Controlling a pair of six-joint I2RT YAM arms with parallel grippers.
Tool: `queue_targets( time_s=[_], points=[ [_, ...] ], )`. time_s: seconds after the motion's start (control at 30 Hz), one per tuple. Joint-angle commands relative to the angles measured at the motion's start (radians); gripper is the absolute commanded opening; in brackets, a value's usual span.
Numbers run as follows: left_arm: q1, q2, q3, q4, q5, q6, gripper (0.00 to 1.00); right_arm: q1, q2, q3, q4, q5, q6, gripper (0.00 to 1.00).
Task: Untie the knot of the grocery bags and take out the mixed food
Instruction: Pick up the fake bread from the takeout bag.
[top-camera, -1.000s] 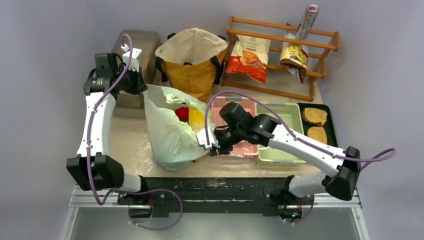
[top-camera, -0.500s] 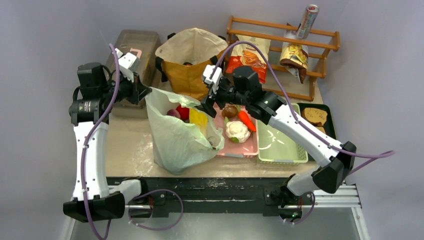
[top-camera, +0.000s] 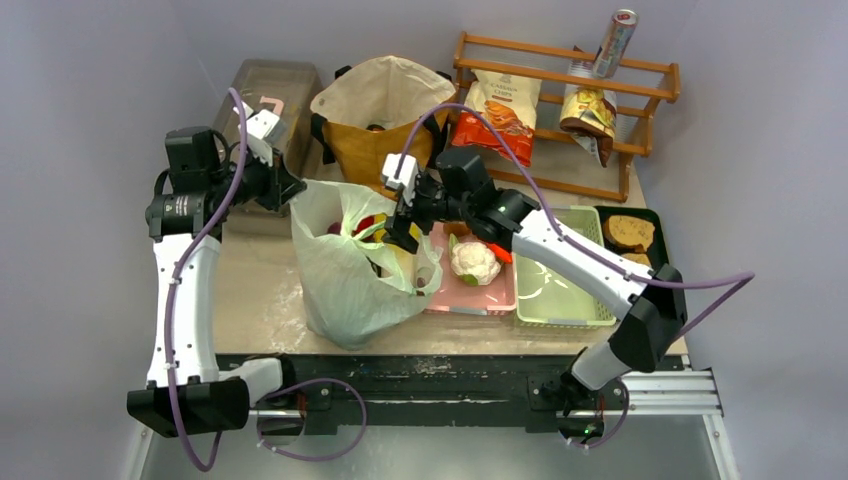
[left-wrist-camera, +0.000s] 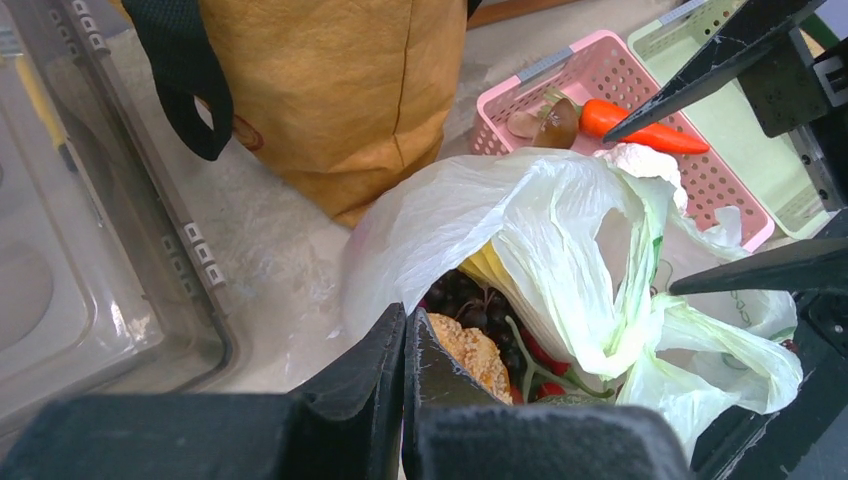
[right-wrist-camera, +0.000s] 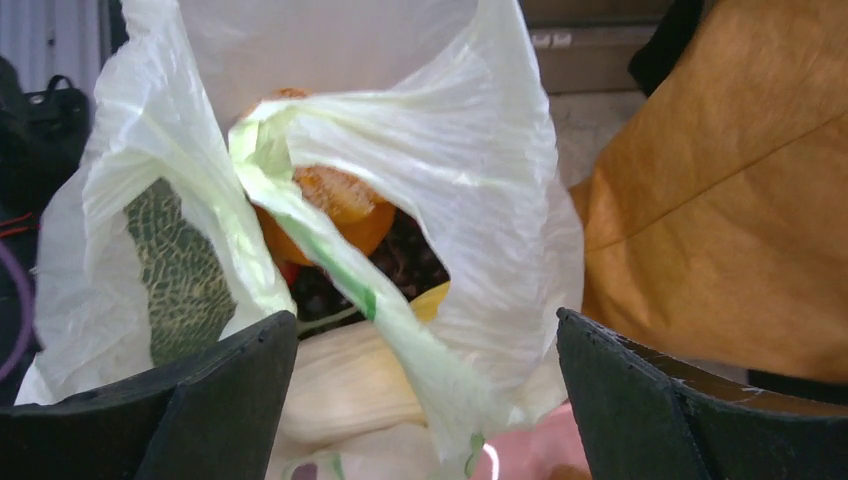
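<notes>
The pale-green plastic bag (top-camera: 345, 280) stands in the middle of the table with its mouth gaping; no knot shows. My left gripper (top-camera: 288, 188) is shut on the bag's rim at its back-left corner and holds it up (left-wrist-camera: 405, 345). Over the right side of the mouth my right gripper (top-camera: 398, 222) hangs wide open, with a loose strip of bag film (right-wrist-camera: 400, 330) between its fingers. Inside lie mixed food: dark grapes (left-wrist-camera: 465, 298), an orange crumbed piece (right-wrist-camera: 335, 200), a red chilli (left-wrist-camera: 545, 355), green melon (right-wrist-camera: 180, 270), pale cabbage (right-wrist-camera: 350, 390). The mustard tote (top-camera: 385, 130) stands behind.
A lidded grey box (top-camera: 270, 95) sits back left, close to my left wrist. Right of the bag are a pink basket (top-camera: 497, 297) with cauliflower (top-camera: 475, 262) and carrot, a green basket (top-camera: 560, 290), and a black tray (top-camera: 655, 255) of bread. A wooden rack (top-camera: 560, 60) holds chip bags and a can.
My right gripper opened, left the bag's front-right edge and swung back and left over the mouth. The bag's mouth now gapes wider. My left arm shifted slightly, still gripping.
</notes>
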Motion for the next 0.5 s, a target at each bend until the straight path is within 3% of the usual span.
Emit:
queue_targets(
  time_s=[0.0,0.07,0.13,0.17,0.47],
  points=[
    [0.008,-0.005,0.001,0.041,0.026,0.013,0.0,0.034,0.09,0.08,0.093,0.18,-0.082,0.91],
    [0.023,-0.001,0.013,0.04,0.028,0.021,0.0,0.023,0.17,0.183,0.059,0.187,-0.061,0.58],
    [0.063,0.006,0.032,0.039,0.066,0.043,0.0,0.009,0.217,0.276,0.042,0.137,-0.021,0.12],
    [0.083,0.011,0.043,0.039,0.089,0.059,0.0,0.004,0.229,0.311,0.044,0.127,0.007,0.0],
    [0.127,0.051,0.121,-0.17,0.204,0.472,0.0,-0.135,0.263,0.404,0.17,-0.101,0.42,0.0]
  ],
)
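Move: The right hand, empty and wide open, has the bag's pale green handle strip about 5 cm ahead and 5 cm to its left, nearly at its own height. The bread in the bag lies roughly 13 cm to its left, 3 cm back and 10 cm below; the brown bag stands some 16 cm ahead and 4 cm left, the pink basket 14 cm right and 3 cm back, low down. From the left hand, holding the rim, the strip is about 14 cm right, 1 cm back. The right hand reaches forward and to its left over the mouth of the plastic bag, some 6 cm by 5 cm, while its wide-open fingers shut right up and pinch the green handle strip; still holding it, the hand goes on a little forward and lifts about 3 cm, turning slightly. The left hand keeps its shut grip on the opposite rim and draws it about 3 cm to the left, easing about 1 cm forward, so that the two hands hold the mouth between them. ##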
